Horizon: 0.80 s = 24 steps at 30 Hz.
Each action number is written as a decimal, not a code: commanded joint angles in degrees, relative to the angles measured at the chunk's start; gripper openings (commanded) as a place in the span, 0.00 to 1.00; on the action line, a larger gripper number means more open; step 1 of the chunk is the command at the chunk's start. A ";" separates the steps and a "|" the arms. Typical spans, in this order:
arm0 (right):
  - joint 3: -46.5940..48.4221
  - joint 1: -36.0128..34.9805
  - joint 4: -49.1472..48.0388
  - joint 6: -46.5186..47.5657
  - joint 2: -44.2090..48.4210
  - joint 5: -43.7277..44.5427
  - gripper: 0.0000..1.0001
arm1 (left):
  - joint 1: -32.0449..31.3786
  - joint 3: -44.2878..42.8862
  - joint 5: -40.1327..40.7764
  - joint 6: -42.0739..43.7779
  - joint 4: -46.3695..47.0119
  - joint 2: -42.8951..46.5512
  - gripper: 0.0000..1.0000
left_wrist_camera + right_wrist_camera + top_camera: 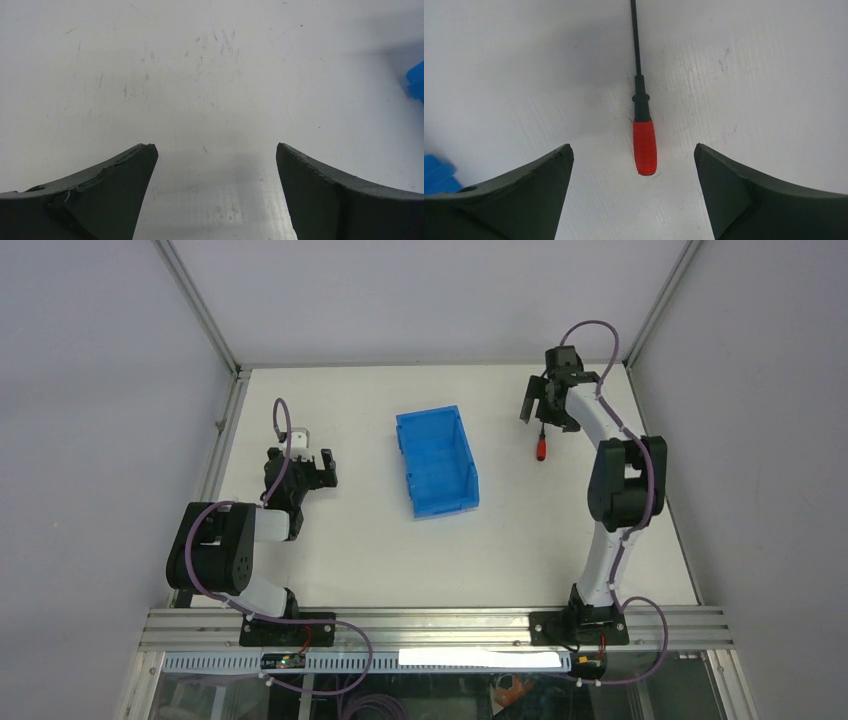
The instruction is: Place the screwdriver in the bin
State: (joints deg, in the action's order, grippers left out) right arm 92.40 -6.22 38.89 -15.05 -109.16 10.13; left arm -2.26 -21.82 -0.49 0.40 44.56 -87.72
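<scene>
The screwdriver [541, 447] lies flat on the white table at the back right, its red handle [644, 147] toward the camera and its thin black shaft [635, 45] pointing away. My right gripper [634, 150] hangs open just above it, and the handle's end lies between the two fingertips without touching either. The blue bin [437, 461] stands empty in the middle of the table, left of the screwdriver; a blue corner of it [436, 172] shows at the left edge of the right wrist view. My left gripper [215, 150] stands open over bare table at the left.
Grey walls enclose the table on three sides, with metal corner posts [200, 310] at the back. An aluminium rail [430, 625] runs along the near edge by the arm bases. A blue edge of the bin [416, 80] shows at the right of the left wrist view.
</scene>
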 commanded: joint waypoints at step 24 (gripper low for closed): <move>2.05 -0.19 4.94 0.15 -2.99 -0.25 0.01 | -0.37 -0.15 -0.56 -0.93 1.52 1.37 0.99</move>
State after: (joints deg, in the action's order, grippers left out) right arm 93.82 -6.22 43.46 -15.97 -121.27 10.28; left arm -2.26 -21.82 -0.51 0.40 44.56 -87.72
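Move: The screwdriver's red handle lies some 10 cm below my right hand and about 2 cm back towards me, with no real offset left or right; its shaft points forward. The blue bin's middle is roughly 24 cm to the left of my right hand, 5 cm back and 9 cm lower. From my idle left hand the red handle is about 54 cm to the right, 5 cm ahead and 3 cm lower. I drop my right hand fast, about 9 cm, onto the screwdriver, easing back some 2 cm on the way while the fingers tip about 15 degrees further towards straight down. Low over the table I close the nearly wide-open fingers across the red handle and pinch it from both sides. ##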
